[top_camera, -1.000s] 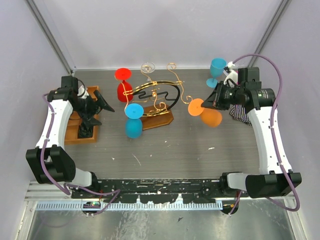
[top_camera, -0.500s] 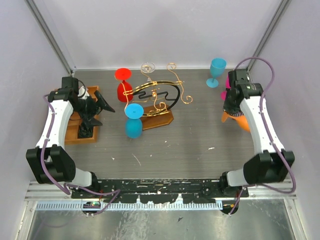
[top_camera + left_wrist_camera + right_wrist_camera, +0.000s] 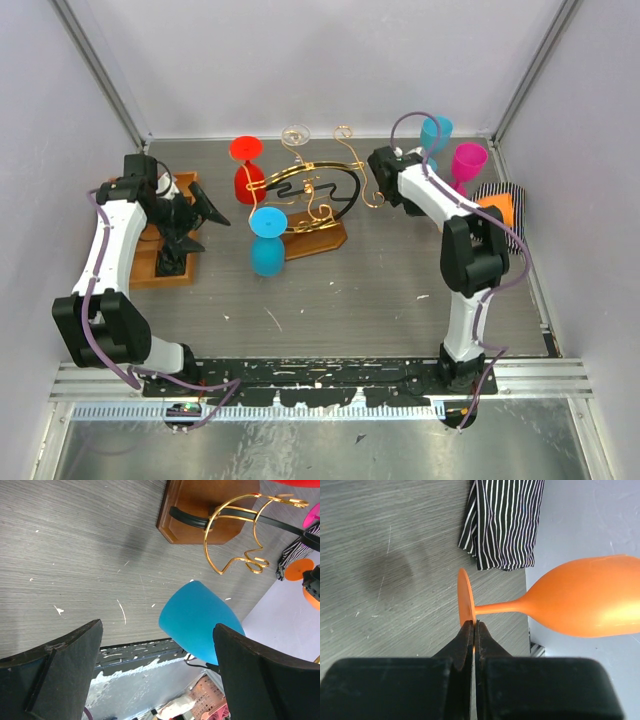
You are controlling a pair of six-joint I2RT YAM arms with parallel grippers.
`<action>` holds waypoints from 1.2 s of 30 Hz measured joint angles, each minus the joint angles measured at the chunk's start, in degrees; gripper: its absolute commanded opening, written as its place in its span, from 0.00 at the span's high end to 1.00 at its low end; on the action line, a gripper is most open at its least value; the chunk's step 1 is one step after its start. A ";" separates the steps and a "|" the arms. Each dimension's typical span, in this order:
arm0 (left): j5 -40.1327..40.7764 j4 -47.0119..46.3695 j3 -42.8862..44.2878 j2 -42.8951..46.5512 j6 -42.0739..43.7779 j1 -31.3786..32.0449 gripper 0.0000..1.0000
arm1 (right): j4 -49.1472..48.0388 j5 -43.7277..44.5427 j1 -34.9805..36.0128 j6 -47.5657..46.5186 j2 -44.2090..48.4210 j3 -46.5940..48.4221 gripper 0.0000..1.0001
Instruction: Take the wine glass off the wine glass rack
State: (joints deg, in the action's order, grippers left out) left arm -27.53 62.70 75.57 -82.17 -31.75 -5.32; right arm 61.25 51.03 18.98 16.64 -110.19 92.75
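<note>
The wine glass rack (image 3: 318,192) is a gold wire stand with a black curved bar on a brown wooden base (image 3: 318,238), at the back middle. A red glass (image 3: 246,166), a blue glass (image 3: 267,242) and a clear glass (image 3: 296,135) hang on it. My right gripper (image 3: 472,625) is shut on the foot rim of an orange wine glass (image 3: 580,605), held sideways at the table's right edge; the glass also shows in the top view (image 3: 497,207). My left gripper (image 3: 192,216) is open and empty, left of the rack. Its wrist view shows the blue glass (image 3: 200,622) and the rack base (image 3: 210,507).
A black-and-white striped cloth (image 3: 505,205) lies at the right edge, under the orange glass. A blue glass (image 3: 436,133) and a magenta glass (image 3: 468,160) stand upright at the back right. An orange-brown tray (image 3: 150,268) sits under my left gripper.
My right arm has carried the orange glass away from the rack to the right edge over the striped cloth, its elbow swinging towards the rack. The left arm has not moved.
</note>
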 measured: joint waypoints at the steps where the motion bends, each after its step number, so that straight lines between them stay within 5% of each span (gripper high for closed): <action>1: 0.02 0.02 0.00 0.00 0.07 0.00 0.02 | 0.02 1.09 0.42 0.26 -1.53 -0.09 0.99; 36: -0.02 0.26 -0.02 -1.22 0.66 0.00 0.02 | -8.50 8.72 -6.60 -1.92 -10.62 -12.37 0.99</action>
State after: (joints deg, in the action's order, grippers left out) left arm -27.55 62.96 75.55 -83.40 -31.09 -5.32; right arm 52.75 59.75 12.38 14.72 -120.81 80.38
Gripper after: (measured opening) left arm 0.983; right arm 0.038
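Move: The right hand holds the orange wine glass by its foot, the bowl pointing back and to the right. The striped cloth lies some 14 cm to this hand's right, level with it fore and aft, and about 14 cm below. The pink wine glass stands about 10 cm ahead and 5 cm right, the blue wine glass some 18 cm ahead and 3 cm left, both about 6 cm lower. From the left hand the cloth is roughly 67 cm right, 10 cm ahead, 18 cm below. Keep the orange wine glass's foot pinched in the shut right fingers and lower it about 9 cm, easing back some 3 cm. Once nearly all the way down, carry it right over the last stretch, about 7 cm in all, towards the striped cloth. On the way turn the wrist about 20 degrees so that the bowl end comes up. ##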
